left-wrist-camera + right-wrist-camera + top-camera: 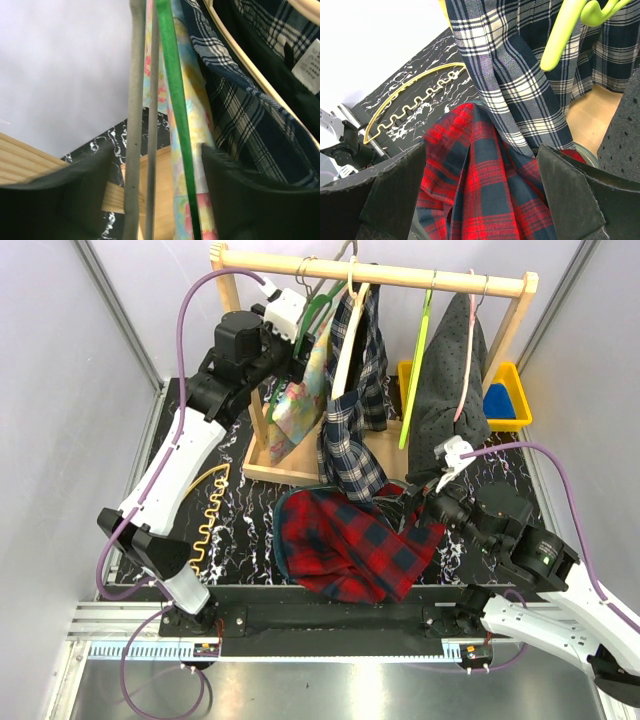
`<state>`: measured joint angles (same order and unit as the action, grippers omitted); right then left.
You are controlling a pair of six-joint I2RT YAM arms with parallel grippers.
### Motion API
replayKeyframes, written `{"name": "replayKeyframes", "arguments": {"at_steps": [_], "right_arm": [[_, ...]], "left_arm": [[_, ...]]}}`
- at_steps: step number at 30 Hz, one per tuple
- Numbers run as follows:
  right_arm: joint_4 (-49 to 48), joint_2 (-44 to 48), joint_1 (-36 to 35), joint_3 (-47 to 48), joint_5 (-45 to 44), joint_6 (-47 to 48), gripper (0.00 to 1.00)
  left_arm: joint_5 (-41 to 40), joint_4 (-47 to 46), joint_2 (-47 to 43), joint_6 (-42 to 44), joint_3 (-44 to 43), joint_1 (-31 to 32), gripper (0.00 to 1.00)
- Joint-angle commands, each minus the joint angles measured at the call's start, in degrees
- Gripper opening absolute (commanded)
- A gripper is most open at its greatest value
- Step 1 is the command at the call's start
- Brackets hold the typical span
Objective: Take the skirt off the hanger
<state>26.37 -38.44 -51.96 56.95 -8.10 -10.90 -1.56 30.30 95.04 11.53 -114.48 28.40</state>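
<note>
A navy and white plaid skirt (347, 445) hangs from a cream hanger (347, 340) on the wooden rack (380, 273); its lower end droops onto a red plaid garment (360, 545) on the table. My left gripper (303, 352) is up at the rack's left end. In the left wrist view it (155, 195) is open, with grey hanger rods (134, 125), a green hanger (175, 100) and a pastel floral garment (200, 150) between its fingers; the skirt (250, 120) is to the right. My right gripper (432, 495) is open, with the red plaid garment (485, 195) lying between the open fingers (575, 200) and the skirt (515, 85) just beyond.
A grey dotted garment (455, 380) on a pink hanger and a bare lime hanger (415, 365) hang at the rack's right. A yellow bin (512, 400) stands behind. A yellow wire hanger (210, 515) lies on the table's left, also in the right wrist view (410, 107).
</note>
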Motion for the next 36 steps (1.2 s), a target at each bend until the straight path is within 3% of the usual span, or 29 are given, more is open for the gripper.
{"name": "replayKeyframes", "arguments": {"at_steps": [1,12,20,30,36], "right_arm": [[-2.02,-0.59,0.11,0.53,-0.78,0.08,1.0],[-2.2,-1.2,0.11,0.36,0.01,0.26,1.0],[-2.38,-1.2,0.11,0.01,-0.08,0.17,1.0],[-2.46,-1.29,0.02,-0.43,-0.34,0.26,1.0],[-2.46,-0.77,0.11,-0.52,-1.04,0.09,1.0]], "left_arm": [[-1.86,-2.7,-2.67,2.0,-0.48,-0.28,0.97],[-7.58,-9.03,-6.97,7.89,-2.24,-0.45,0.99],[-5.2,-13.43,-12.33,10.26,1.26,3.4,0.99],[-4.68,-12.73,-13.31,10.53,0.57,6.67,0.99],[1.01,-6.33,-11.38,4.04,0.04,6.75,0.99]]}}
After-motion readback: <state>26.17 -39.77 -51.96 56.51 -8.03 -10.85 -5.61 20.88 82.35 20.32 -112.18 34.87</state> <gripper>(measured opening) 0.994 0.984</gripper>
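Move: The left hand's open fingers straddle the grey and green hangers; the green hanger's middle lies about 4 cm ahead, 1 cm to the right and 2 cm above. The flowered skirt is some 4 cm ahead, 2 cm right and 13 cm below. The plaid skirt stands roughly 9 cm right, 3 cm ahead and 12 cm below, the rack's left post about 10 cm left, 11 cm ahead and 13 cm below. From the right hand the green hanger is about 29 cm ahead, 17 cm left and 10 cm higher. Up and back towards the robot, the left hand backs off the grey and green hangers, its fingers opening the rest of the way and staying wide. It first edges a little left, then climbs about 13 cm and draws back some 8 cm, tipping its fingers up about 20 degrees, and has just begun to sink again by the end. ##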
